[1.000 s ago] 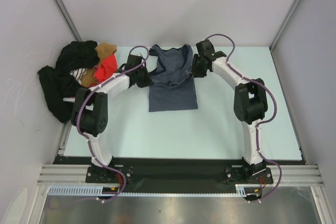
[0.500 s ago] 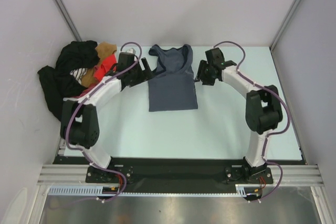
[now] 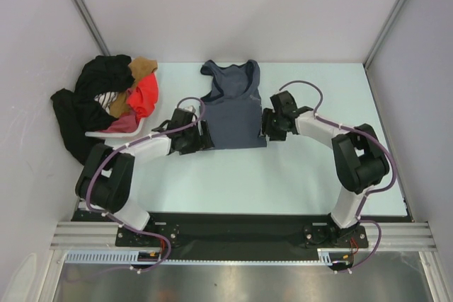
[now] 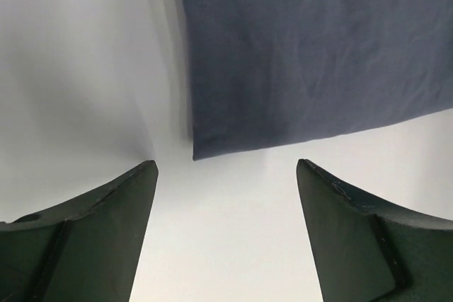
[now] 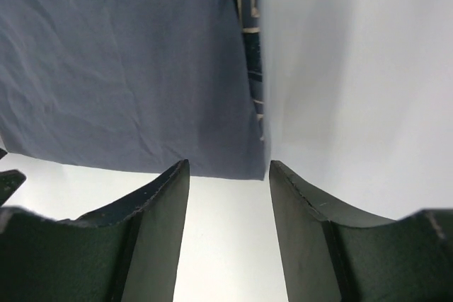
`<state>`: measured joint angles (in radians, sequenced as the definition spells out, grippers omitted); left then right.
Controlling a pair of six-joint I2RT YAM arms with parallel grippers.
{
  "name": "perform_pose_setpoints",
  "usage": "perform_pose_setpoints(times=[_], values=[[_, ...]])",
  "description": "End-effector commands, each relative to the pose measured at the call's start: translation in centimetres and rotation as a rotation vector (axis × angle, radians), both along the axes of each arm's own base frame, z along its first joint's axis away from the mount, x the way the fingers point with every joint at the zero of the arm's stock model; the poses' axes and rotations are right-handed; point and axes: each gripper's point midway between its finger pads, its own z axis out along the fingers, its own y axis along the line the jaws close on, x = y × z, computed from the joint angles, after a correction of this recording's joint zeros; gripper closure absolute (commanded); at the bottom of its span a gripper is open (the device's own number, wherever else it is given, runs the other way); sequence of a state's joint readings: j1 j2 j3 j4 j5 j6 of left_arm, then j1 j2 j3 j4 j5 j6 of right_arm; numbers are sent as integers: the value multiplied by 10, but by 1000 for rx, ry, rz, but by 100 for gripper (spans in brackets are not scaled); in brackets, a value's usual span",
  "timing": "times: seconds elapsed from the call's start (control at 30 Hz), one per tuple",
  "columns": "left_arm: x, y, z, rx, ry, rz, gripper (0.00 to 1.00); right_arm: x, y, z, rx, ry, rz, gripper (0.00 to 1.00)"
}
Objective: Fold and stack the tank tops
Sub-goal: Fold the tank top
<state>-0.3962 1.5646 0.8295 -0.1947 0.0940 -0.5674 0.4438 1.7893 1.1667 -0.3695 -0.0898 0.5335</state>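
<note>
The slate blue-grey tank top lies flat at the table's middle back, straps away from the arms and side edges folded under. My left gripper stands open just off its near-left hem corner. In the left wrist view that corner lies ahead of the gripper, with bare table between the fingers. My right gripper is open at the near-right hem corner. In the right wrist view the tank top ends just ahead of the gripper, and pale print shows along the folded edge.
A heap of clothes sits at the table's back left: black garments, a bright orange-red one, a brown one and a pinkish-red piece. Side walls and frame posts close in the table.
Both grippers opened and let go of the blue-grey top near its upper sides. They then moved toward the arms' bases, down to its near hem corners. The top now lies flat.
</note>
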Motion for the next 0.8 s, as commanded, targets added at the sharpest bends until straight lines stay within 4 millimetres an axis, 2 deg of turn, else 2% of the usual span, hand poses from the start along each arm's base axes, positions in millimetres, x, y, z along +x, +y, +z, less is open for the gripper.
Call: perform_pose_setpoints(times=[0.0, 0.27, 0.3, 0.37, 0.4, 0.43, 0.47, 0.5, 0.6, 0.63, 0.67, 0.73, 0.77], values=[[10, -10, -1, -25, -52, -18, 15, 10, 9, -3, -7, -39, 24, 46], [10, -15, -12, -15, -37, -35, 26, -1, 4, -27, -65, 10, 23, 51], [12, -14, -12, -4, -42, -35, 35, -2, 3, -29, -64, 14, 21, 52], [12, -14, -16, 1, -35, -38, 49, -2, 3, -31, -63, 13, 19, 62], [14, -14, -16, 6, -35, -38, 63, -2, 3, -32, -63, 14, 19, 69], [13, -13, -18, 9, -25, -39, 71, -2, 3, -32, -65, 15, 19, 84], [13, -12, -20, 14, -21, -39, 81, -3, 2, -32, -72, 19, 18, 91], [11, -12, -20, 16, -16, -41, 98, -4, 2, -32, -77, 19, 20, 97], [1, -9, -18, 23, -23, -45, 100, -14, -3, -27, -105, 26, 13, 100], [-3, -9, -18, 22, -24, -50, 100, -25, -7, -33, -115, 46, 16, 100], [-9, -10, -17, 14, -23, -60, 100, -28, -5, -22, -103, 22, 24, 100], [-29, -17, -19, 9, -10, -94, 100, -48, -13, -28, -110, 45, 23, 100], [-36, -19, -20, 8, -6, -105, 100, -55, -15, -23, -104, 38, 23, 100]])
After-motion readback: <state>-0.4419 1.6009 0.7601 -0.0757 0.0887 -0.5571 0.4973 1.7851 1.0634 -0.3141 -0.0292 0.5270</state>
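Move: The tank top's near-left corner lies about 1 cm ahead of the left fingertips, straight in line with them and some 2 cm below. From that hand, the shoulder end is roughly 22 cm farther out and 8 cm to the right, and the laundry basket about 12 cm ahead and 27 cm to the left. The near-right corner sits directly under the right hand, about 3 cm down. Sink both open grippers onto the tank top's near corners, the left down about 2 cm while easing a centimetre to its right, the right down some 3 cm. Then shut each one fully to pinch its corner, and at the very end start drawing both back towards the base along the table, keeping low, the right slightly more. ##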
